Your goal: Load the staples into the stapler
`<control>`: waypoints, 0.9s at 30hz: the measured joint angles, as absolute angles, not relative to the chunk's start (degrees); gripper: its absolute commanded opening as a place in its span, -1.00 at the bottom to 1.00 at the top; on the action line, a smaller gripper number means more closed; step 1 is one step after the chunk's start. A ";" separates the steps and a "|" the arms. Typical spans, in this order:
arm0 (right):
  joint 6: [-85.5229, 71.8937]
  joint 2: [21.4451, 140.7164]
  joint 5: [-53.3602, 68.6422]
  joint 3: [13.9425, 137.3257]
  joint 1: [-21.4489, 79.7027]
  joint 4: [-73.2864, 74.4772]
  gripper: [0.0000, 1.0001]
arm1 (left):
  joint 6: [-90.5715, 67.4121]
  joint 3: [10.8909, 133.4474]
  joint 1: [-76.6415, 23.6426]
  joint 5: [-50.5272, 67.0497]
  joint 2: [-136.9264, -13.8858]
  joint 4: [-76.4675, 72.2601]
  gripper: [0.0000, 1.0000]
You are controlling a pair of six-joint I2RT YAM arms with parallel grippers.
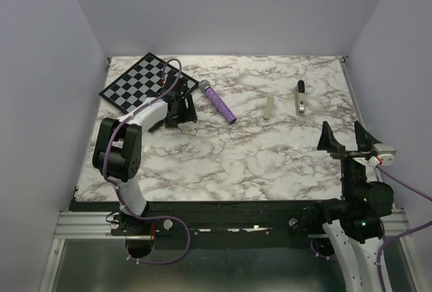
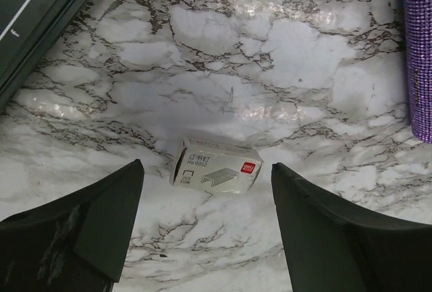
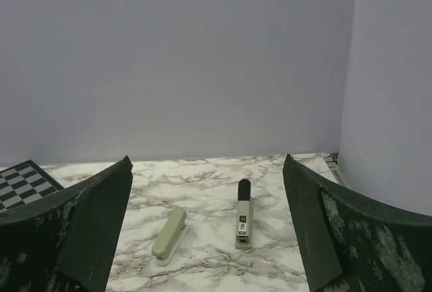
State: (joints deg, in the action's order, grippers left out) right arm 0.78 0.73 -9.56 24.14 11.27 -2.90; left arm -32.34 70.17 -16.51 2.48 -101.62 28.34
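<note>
A small cream staple box [image 2: 216,165] lies on its side on the marble table, printed face up. My left gripper [image 2: 207,170] hangs low over it, open, a fingertip on either side and nothing touching; from above the left gripper [image 1: 181,118] is at the table's back left with the box [image 1: 188,129] just in front. The staples themselves are out of view. Two staplers lie at the back right: a pale green one [image 1: 268,107] [image 3: 169,233] and a beige one with a black end [image 1: 300,98] [image 3: 244,221]. My right gripper [image 1: 342,131] [image 3: 207,164] is open, raised near the right edge, facing them.
A purple glittery stick [image 1: 219,101] [image 2: 420,56] lies just right of the left gripper. A checkerboard [image 1: 140,81] [image 2: 40,15] sits at the back left corner. Lilac walls close the table on three sides.
</note>
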 measured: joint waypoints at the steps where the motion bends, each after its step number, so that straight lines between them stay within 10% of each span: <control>1: 0.73 0.73 -9.56 24.14 11.31 -2.90 1.00 | -32.18 70.65 -16.51 2.68 -102.43 28.80 0.61; 27: -8.01 1.50 -2.33 27.11 11.31 0.47 1.00 | -20.97 77.49 -17.06 12.47 -111.55 33.17 0.28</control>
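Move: The staples box lies just under the left hand's open fingers, about 1 cm to the right, level fore and aft, and some 4 cm below. The purple microphone's middle is about 10 cm ahead and 11 cm right of that hand, the chessboard's roughly 16 cm ahead and 13 cm left. From the right hand, high up, the box is some 18 cm ahead, 44 cm left and 31 cm lower; the pale green stapler is about 27 cm ahead and 16 cm left. The left hand sinks about 3 cm over the staples box, tipping its fingers a little nearer vertical, then stays low and eases nearly 3 cm to the right while turning some 15 degrees clockwise and narrowing its fingers until they pinch the box across its two short ends. Late on, the wide-open right hand, still high and empty, starts swinging about 3 cm left and turns counter-clockwise, its fingers coming round to face the pale green stapler. ##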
